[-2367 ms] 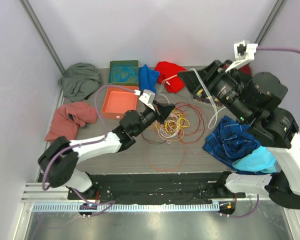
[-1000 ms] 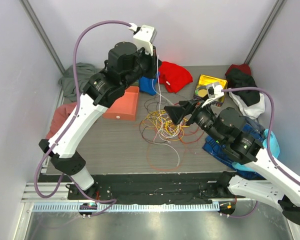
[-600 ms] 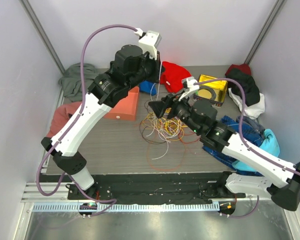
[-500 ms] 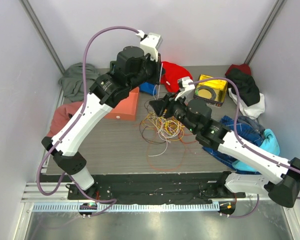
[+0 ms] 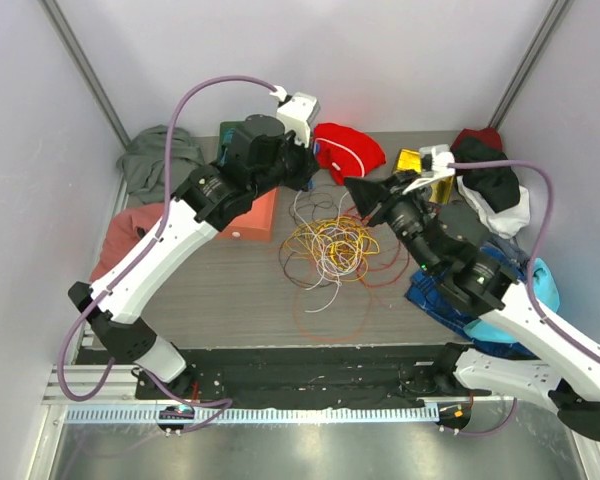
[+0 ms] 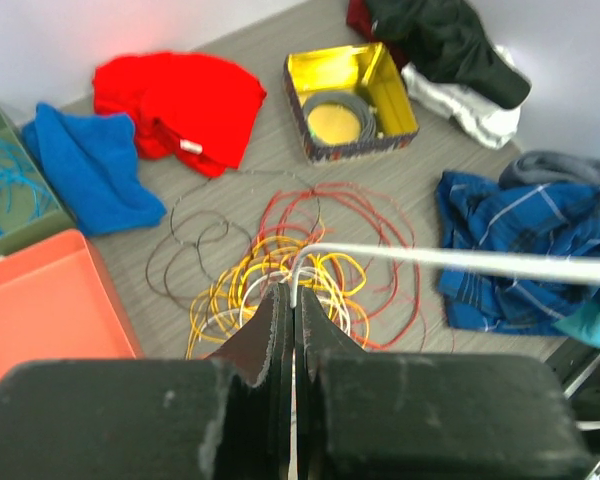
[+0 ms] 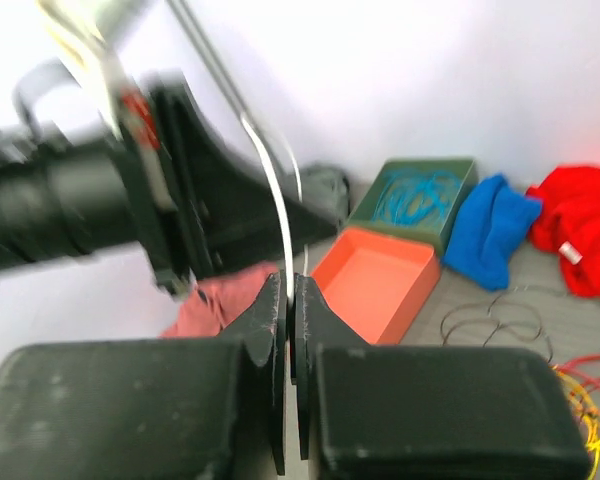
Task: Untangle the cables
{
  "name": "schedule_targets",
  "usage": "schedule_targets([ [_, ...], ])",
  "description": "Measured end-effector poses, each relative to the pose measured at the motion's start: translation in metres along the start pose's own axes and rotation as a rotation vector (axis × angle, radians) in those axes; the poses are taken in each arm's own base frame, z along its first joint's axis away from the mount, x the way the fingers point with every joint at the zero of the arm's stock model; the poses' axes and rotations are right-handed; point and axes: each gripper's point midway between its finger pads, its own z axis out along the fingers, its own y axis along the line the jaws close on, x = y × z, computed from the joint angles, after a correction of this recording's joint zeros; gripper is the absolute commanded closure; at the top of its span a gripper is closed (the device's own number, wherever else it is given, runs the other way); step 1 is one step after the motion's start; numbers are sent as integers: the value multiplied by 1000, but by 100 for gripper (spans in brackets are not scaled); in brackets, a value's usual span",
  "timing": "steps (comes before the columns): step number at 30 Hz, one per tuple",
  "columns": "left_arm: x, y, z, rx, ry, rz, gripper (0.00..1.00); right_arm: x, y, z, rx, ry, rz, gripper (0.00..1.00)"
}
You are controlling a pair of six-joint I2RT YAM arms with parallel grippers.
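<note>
The cables (image 5: 332, 245) lie in a tangled heap of yellow, orange, white, red and dark brown loops mid-table; the left wrist view shows the same cables (image 6: 280, 280) below my fingers. Held above the heap, my left gripper (image 5: 313, 178) (image 6: 293, 290) is shut on a white cable (image 6: 460, 258), which bends off to the right. Just to the right, my right gripper (image 5: 352, 188) (image 7: 290, 285) is shut on that white cable (image 7: 270, 170), which rises towards the left arm. More blue cables (image 7: 415, 195) fill a green tray.
An orange tray (image 5: 260, 215) sits left of the heap and a yellow tin (image 6: 350, 100) at the back right. Cloths ring the table: red (image 5: 345, 150), blue (image 6: 90, 165), blue plaid (image 6: 520, 240), grey (image 5: 150, 155), pink (image 5: 125, 235), black and white (image 5: 490, 185).
The right gripper has gone from open to shut on the white cable and has pulled back to the right. The left arm has risen, still gripping the same cable.
</note>
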Motion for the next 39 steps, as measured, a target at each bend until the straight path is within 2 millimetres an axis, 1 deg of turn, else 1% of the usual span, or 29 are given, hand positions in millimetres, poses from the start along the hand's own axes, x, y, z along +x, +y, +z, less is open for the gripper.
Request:
schedule_targets([
  [3,15,2,1,-3,26,2,100,-31,1,-9,18,-58,-11,99],
  [5,25,2,2,5,44,0,100,-43,0,-11,38,-81,-23,99],
  [7,39,-1,2,28,65,-4,100,-51,-4,-11,67,-94,-41,99],
  [9,54,-7,-1,78,73,-20,100,-51,-9,-8,100,-90,-63,99],
  [10,60,-10,-4,98,78,-25,100,-48,-11,-6,114,-81,-74,99],
  [13,70,-26,-13,208,43,-49,99,-36,-17,1,142,-45,-101,99],
  [17,77,-45,-29,348,-27,-77,95,-26,-21,7,165,-7,-123,99],
  [20,77,-58,-35,437,-87,-94,88,-30,-20,7,169,-5,-124,99],
  [21,77,-61,-36,459,-104,-99,81,-32,-19,7,168,-9,-123,99],
  [23,79,-68,-37,509,-144,-115,75,-39,-15,7,163,-19,-113,99],
  [24,83,-70,-37,527,-157,-124,63,-42,-14,7,162,-23,-107,99],
  [25,87,-71,-36,544,-176,-136,58,-45,-12,7,160,-27,-102,99],
  [26,93,-71,-35,554,-192,-148,55,-48,-11,7,156,-30,-97,99],
  [27,97,-71,-34,559,-197,-157,50,-49,-9,7,153,-32,-90,99],
  [29,106,-72,-32,570,-208,-172,44,-53,-6,6,146,-31,-76,99],
  [31,106,-73,-32,581,-228,-179,41,-55,-3,6,136,-27,-63,99],
  [36,89,-77,-37,605,-326,-171,37,-59,9,8,95,-16,-17,99],
  [39,81,-77,-36,609,-371,-168,34,-58,15,7,70,-3,11,99],
])
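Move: Both closed hands already hold the white cable, high over the cable tangle. The tangle's middle lies about 38 cm below the left hand, 4 cm ahead and 4 cm right; the orange box is 14 cm ahead and 16 cm left, the red cloth 26 cm ahead and 10 cm right. From the right hand, the tangle is roughly 11 cm ahead, 2 cm left and 40 cm below. The left hand draws some 10 cm back and lower, opening off the white cable; the right keeps pinching, rising. ##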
